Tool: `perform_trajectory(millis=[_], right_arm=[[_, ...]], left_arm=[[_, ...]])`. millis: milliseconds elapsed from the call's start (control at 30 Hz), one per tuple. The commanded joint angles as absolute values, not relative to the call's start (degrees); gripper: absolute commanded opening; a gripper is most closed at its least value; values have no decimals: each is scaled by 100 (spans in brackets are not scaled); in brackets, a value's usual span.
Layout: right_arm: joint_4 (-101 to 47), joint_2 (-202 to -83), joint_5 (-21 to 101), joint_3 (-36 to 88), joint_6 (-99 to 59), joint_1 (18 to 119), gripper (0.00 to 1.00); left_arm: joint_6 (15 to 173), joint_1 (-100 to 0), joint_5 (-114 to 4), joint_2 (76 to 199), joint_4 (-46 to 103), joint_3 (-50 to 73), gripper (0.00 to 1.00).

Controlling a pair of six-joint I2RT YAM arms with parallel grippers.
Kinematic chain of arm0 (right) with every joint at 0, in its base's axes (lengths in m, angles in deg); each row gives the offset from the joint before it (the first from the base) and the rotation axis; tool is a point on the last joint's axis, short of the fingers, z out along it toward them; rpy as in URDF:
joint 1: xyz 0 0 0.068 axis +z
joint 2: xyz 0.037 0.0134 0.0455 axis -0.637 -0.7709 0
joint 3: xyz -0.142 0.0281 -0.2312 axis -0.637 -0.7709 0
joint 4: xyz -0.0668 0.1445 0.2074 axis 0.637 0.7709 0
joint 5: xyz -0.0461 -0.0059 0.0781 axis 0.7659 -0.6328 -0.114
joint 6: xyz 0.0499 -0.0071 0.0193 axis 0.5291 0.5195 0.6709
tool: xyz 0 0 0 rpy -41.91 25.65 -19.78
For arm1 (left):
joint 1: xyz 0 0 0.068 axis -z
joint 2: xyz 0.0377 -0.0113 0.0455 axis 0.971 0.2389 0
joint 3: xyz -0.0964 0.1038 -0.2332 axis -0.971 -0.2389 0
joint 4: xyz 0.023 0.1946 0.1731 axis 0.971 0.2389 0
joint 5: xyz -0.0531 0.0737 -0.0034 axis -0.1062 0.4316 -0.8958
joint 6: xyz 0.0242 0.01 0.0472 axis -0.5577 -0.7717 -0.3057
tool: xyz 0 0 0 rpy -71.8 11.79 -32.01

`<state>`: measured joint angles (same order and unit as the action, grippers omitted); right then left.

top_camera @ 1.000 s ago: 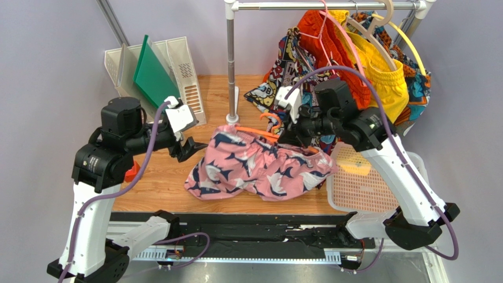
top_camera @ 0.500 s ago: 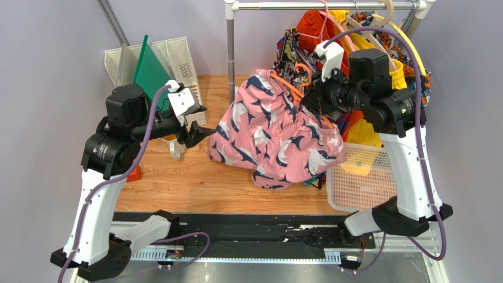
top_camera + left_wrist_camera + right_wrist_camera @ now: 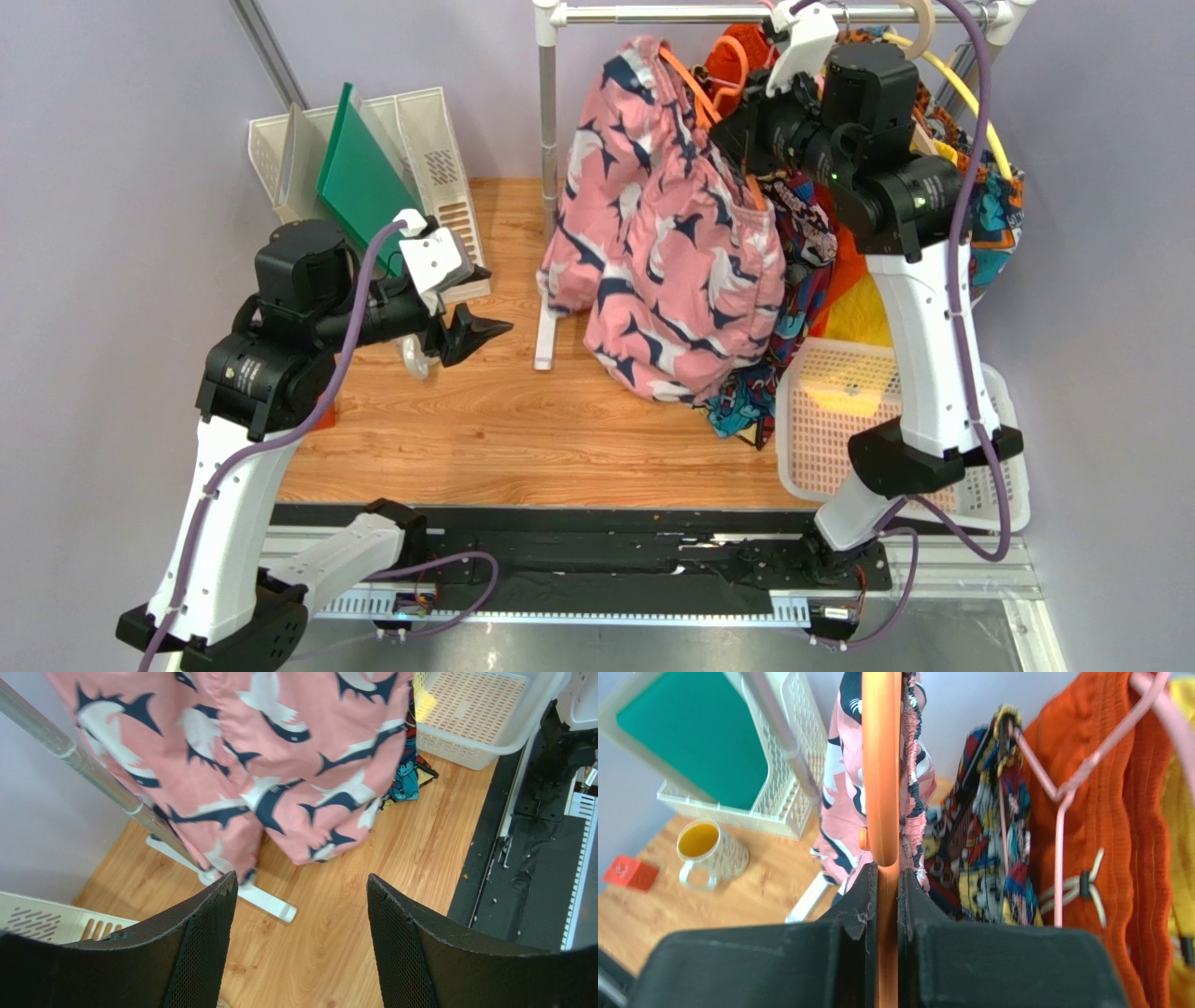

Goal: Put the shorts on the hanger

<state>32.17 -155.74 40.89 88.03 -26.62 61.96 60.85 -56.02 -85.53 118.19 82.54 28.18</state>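
The pink shorts (image 3: pixel 659 252) with the navy and white print hang in the air from the orange hanger (image 3: pixel 687 87), high near the clothes rail (image 3: pixel 659 13). My right gripper (image 3: pixel 751 119) is shut on the hanger, whose orange bar (image 3: pixel 881 763) runs straight up from between the jaws with the shorts (image 3: pixel 840 798) draped over it. My left gripper (image 3: pixel 484 329) is open and empty, left of the shorts and apart from them. Its view shows the shorts (image 3: pixel 246 763) hanging above the table beyond the fingertips (image 3: pixel 210 910).
Comic-print shorts (image 3: pixel 980 847), orange shorts (image 3: pixel 1116 847) on a pale pink hanger (image 3: pixel 1081 777) and yellow shorts (image 3: pixel 884 301) hang on the rail. The rail's post (image 3: pixel 549 154) stands behind the pink shorts. A white basket (image 3: pixel 856 434) sits right, file trays (image 3: pixel 421 154) back left, a cup (image 3: pixel 710 850) by them.
My right gripper has lifted the hanger and shorts further up and toward the rail. The left gripper stayed open and shifted only slightly.
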Motion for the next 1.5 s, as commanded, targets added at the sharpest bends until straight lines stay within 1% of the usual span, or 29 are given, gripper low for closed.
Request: perform_trajectory(millis=[0,200,500,733,900,1000,1033,1067,1133,1200,1267,1300,1367,1400,1467], right_arm=[[1325,-15738,4505,9208,-2370,6171,0],[805,-16152,4743,9349,-2335,6093,0],[383,-16679,4717,9376,-2353,5899,0],[365,-17048,4550,9508,-2089,5908,0],[461,-17005,4445,9192,-1992,6022,0],[514,-16996,4252,9130,-1966,6057,0],[531,-16987,4208,9103,-1966,6075,0],[540,-16970,4164,9086,-1957,6109,0],[540,-16943,4023,9033,-2001,6180,0],[549,-16882,3970,8980,-2036,6276,1],[549,-16794,3944,8902,-2036,6338,5],[575,-16768,3918,8875,-2045,6347,14],[628,-16671,3847,8744,-2036,6347,21],[707,-16523,3821,8682,-2019,6356,32],[786,-16320,3812,8419,-2045,6356,44]], left_arm=[[6158,-5640,-8618,11626,8124,2684,72],[6123,-5640,-8592,11468,8168,2500,72],[6105,-5640,-8522,11327,8186,2298,72],[6105,-5640,-8425,11265,8265,2175,72],[6088,-5640,-8311,11230,8388,2104,73],[6140,-5640,-8197,11283,8432,2069,81],[6158,-5640,-8170,11300,8467,2069,87],[6236,-5640,-8153,11335,8493,2043,88],[6316,-5640,-8073,11379,8546,2017,97],[6439,-5649,-8038,11441,8607,1990,99],[6631,-5684,-8047,11520,8634,1955,99],[6702,-5754,-8082,11564,8686,1955,99],[6904,-5842,-8178,11712,8792,2016,100],[6966,-5886,-8257,11774,8940,2051,99],[7097,-5991,-8310,12019,9134,2191,99]])
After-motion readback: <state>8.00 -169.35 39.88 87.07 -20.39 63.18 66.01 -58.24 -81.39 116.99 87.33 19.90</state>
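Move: The right hand already holds the orange hanger with the pink shorts on it; the empty stretch of rack rail it is bound for lies some 17 cm ahead, 6 cm left and 5 cm above. The top of the rack's left post stands level with that stretch, about 13 cm farther left of it. The red shorts hang roughly 8 cm ahead of the right hand, 9 cm right and 10 cm below. From the left hand that rail stretch is about 33 cm ahead, 22 cm right and 12 cm up. Right hand carries hanger 13 cm forward to rail, shifts left, opens; left hand sinks 7 cm. ##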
